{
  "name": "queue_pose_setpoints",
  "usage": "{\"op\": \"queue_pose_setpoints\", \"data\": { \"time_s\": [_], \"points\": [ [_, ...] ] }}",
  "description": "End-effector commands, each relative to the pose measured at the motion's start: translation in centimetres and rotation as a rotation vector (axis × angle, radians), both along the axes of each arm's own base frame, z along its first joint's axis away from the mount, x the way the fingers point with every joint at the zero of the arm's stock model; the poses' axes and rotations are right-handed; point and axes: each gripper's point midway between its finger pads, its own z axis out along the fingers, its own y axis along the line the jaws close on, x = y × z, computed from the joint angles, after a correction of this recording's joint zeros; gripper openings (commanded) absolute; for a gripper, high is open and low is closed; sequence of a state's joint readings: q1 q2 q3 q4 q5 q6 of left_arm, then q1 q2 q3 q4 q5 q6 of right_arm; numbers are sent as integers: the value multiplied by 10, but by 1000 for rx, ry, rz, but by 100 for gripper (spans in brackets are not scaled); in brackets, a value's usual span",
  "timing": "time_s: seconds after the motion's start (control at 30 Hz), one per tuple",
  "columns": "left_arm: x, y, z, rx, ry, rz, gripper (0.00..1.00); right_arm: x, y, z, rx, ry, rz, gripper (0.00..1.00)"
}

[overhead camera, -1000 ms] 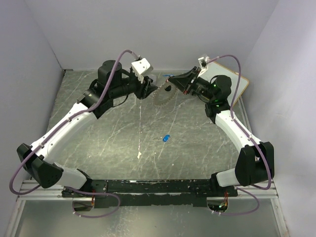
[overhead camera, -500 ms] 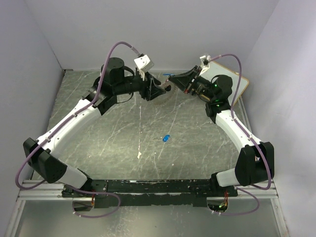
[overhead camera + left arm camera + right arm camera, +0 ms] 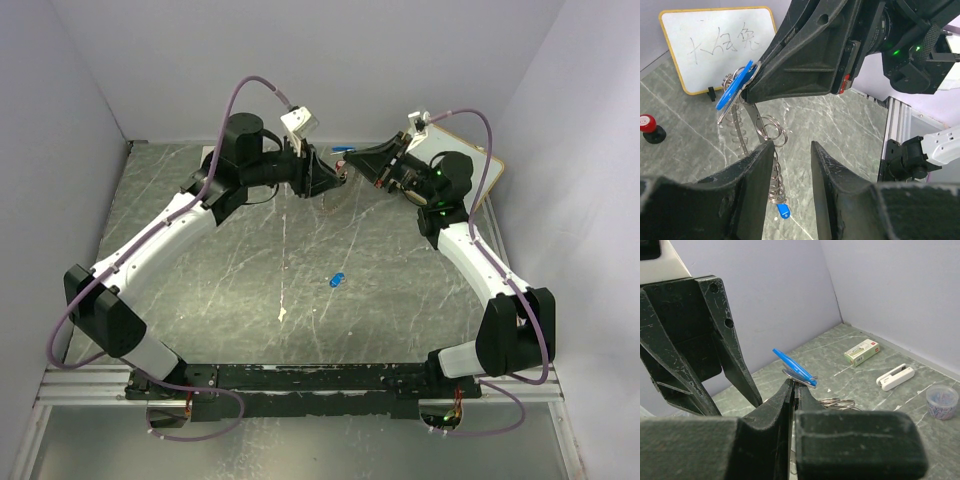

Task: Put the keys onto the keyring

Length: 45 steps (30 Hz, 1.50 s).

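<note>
My right gripper [image 3: 794,382] is shut at its tip on a blue key [image 3: 795,367] that sticks up from the pinch, held above the table at the back centre. The keyring [image 3: 777,187] hangs down from that same tip [image 3: 756,70], and its small loops run along the inner face of my left gripper's left finger. My left gripper [image 3: 792,145] is open, jaws apart with a clear gap between them, just below and facing the right gripper [image 3: 348,168]. A second blue key [image 3: 337,280] lies alone on the table mid-field, also seen under the left jaws [image 3: 783,212].
A yellow-framed whiteboard [image 3: 458,160] leans at the back right. A red-and-black knob [image 3: 650,129] stands on the table near it. By the back wall lie a green-white box [image 3: 861,351], a white stapler-like piece [image 3: 895,377] and a clear small cup [image 3: 942,401].
My left arm has swung right and closer to the right gripper's tip. Its jaws narrowed a little, then began to widen. The keyring, earlier seen face-on, now hangs edge-on. The right arm barely moved.
</note>
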<state>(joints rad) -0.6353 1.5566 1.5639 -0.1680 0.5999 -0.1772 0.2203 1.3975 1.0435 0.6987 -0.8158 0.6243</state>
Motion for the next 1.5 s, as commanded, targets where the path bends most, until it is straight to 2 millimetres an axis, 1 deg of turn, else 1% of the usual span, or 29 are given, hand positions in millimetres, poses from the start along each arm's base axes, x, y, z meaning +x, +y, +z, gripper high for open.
{"op": "queue_pose_setpoints", "data": {
  "time_s": [0.0,0.07,0.13,0.23,0.33,0.37,0.6,0.7,0.83,0.97,1.13,1.3,1.47],
  "points": [
    [11,-1,14,-39,-6,33,47,-15,-4,34,25,-111,1,0],
    [15,4,13,-46,2,67,52,-15,-5,34,21,-114,-7,0],
    [21,11,14,-68,8,112,59,-15,-5,34,18,-115,-9,0],
    [26,24,24,-116,-10,181,63,-14,-5,33,16,-113,-10,0],
    [28,35,33,-161,-27,242,70,-14,-5,33,20,-113,-12,0],
    [29,38,33,-165,-27,253,71,-15,-5,33,22,-113,-12,0],
    [29,33,26,-165,-7,219,70,-16,-5,36,29,-119,-7,0],
    [27,32,30,-175,-18,201,70,-18,-5,36,28,-120,-7,0],
    [24,26,29,-173,-13,158,70,-17,-6,36,28,-115,-12,0],
    [19,23,32,-206,15,132,71,-16,-6,36,33,-109,-22,0],
    [16,22,33,-209,16,119,71,-11,-8,36,44,-85,-46,0],
    [18,25,30,-206,13,141,72,-5,-11,36,68,-50,-80,0],
    [18,28,29,-210,6,157,73,4,-13,39,93,-10,-143,0]
  ]
}}
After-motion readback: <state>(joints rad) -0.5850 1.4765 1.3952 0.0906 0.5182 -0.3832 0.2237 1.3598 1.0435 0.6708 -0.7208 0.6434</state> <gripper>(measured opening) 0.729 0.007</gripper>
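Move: The blue key stands up at the right fingertips, about 5 cm ahead of the left hand, 3 cm to its right and 4 cm above. The hanging keyring loop is roughly 4 cm ahead, 4 cm right and 4 cm below. On the table, some 30 cm lower, a second blue key lies 8 cm back and 2 cm right. From the right hand, the upper key is about 1 cm ahead, 2 cm left and 2 cm up. Opening wider, the left hand shifts some 4 cm left and forward, then rises; right keeps holding the keyring. ##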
